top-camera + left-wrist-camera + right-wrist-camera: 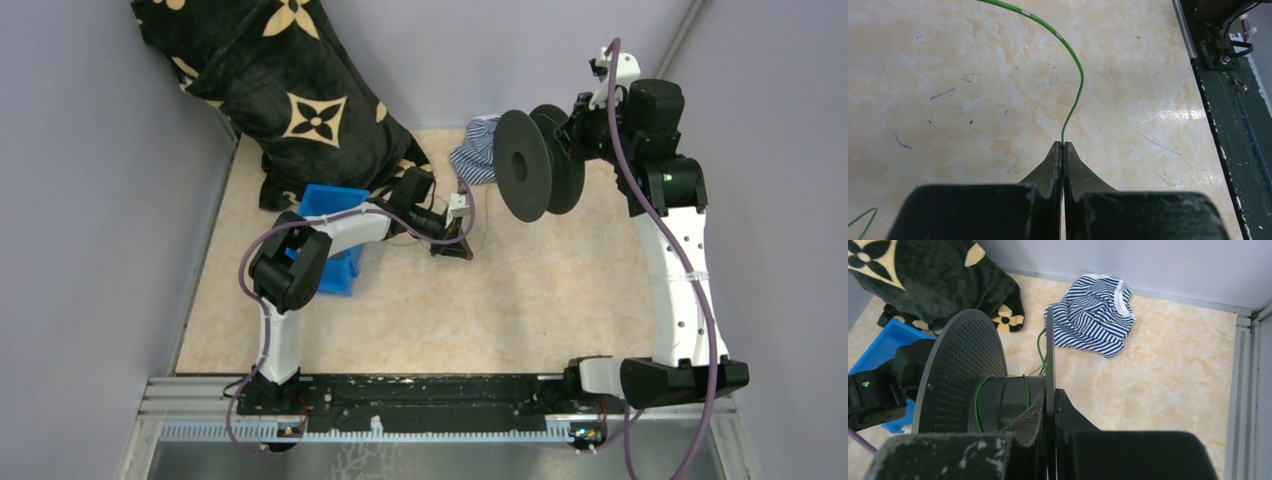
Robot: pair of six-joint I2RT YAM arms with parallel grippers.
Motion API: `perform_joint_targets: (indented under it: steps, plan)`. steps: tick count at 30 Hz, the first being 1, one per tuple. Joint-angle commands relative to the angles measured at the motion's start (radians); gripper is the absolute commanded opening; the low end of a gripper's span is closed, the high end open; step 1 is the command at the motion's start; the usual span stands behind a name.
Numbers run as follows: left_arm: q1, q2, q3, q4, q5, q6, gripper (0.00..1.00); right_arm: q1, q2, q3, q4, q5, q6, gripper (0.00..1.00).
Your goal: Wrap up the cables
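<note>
The cable [1075, 97] is a thin green wire curving over the table and passing between the tips of my left gripper [1063, 146], which is shut on it. Seen from above, that gripper [452, 246] sits low at mid-table, left of the black spool [535, 165]. My right gripper [1050, 392] is shut on the edge of the spool's near flange [1050, 355] and holds the spool in the air. A few turns of green cable [1026, 390] lie around the spool's hub, beside the perforated far flange [960, 370]. More cable [1039, 352] hangs behind the flange.
A striped cloth [478, 150] lies at the back of the table. A black patterned blanket [290, 90] fills the back left corner, with a blue bin [335, 205] partly under my left arm. The dark base rail [1228, 125] runs along the near edge. A sharp bend in the green wire shows nearby.
</note>
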Motion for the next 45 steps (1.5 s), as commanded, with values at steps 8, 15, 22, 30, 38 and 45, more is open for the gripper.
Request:
perform_joint_targets:
  steps: [8, 15, 22, 30, 38, 45]
  plan:
    - [-0.016, -0.072, 0.003, -0.084, -0.058, 0.053, 0.0, -0.006, -0.009, 0.022, 0.142, 0.049, 0.01, 0.0]
    - [-0.016, -0.099, -0.006, -0.12, -0.076, 0.098, 0.0, -0.006, -0.026, -0.005, 0.165, 0.044, 0.019, 0.0]
    - [-0.021, -0.123, -0.006, -0.13, -0.077, 0.105, 0.0, -0.006, -0.029, -0.025, 0.181, 0.078, 0.022, 0.0]
    - [-0.121, -0.17, 0.05, -0.306, -0.154, 0.255, 0.0, -0.006, -0.009, -0.079, 0.254, 0.173, 0.044, 0.0]
    - [-0.24, -0.239, 0.067, -0.391, -0.201, 0.315, 0.0, -0.006, 0.002, -0.177, 0.363, 0.259, 0.055, 0.0]
    - [-0.312, -0.24, 0.178, -0.479, -0.189, 0.314, 0.0, -0.006, 0.012, -0.254, 0.413, 0.321, 0.021, 0.0]
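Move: The spool, its far flange already in my right fingers, has its middle about 3 cm ahead of my right hand, 5 cm left and 3 below. From my left hand, which already pinches the green cable low over the table, the spool is roughly 9 cm ahead, 10 right and 28 above. The striped cloth lies about 23 cm ahead of my left hand and 5 right, on the table; the blue bin is some 4 cm ahead and 28 left. Fingers shut on the cable, my left hand first lingers, rising a little, then sweeps back towards my base about 11 cm, climbing some 6 cm and drifting right, its fingers swinging clockwise. My right hand keeps its pinch on the spool's flange and carries it down about 6 cm, forward and to the right, turning it some 15 degrees clockwise, mostly late on. ##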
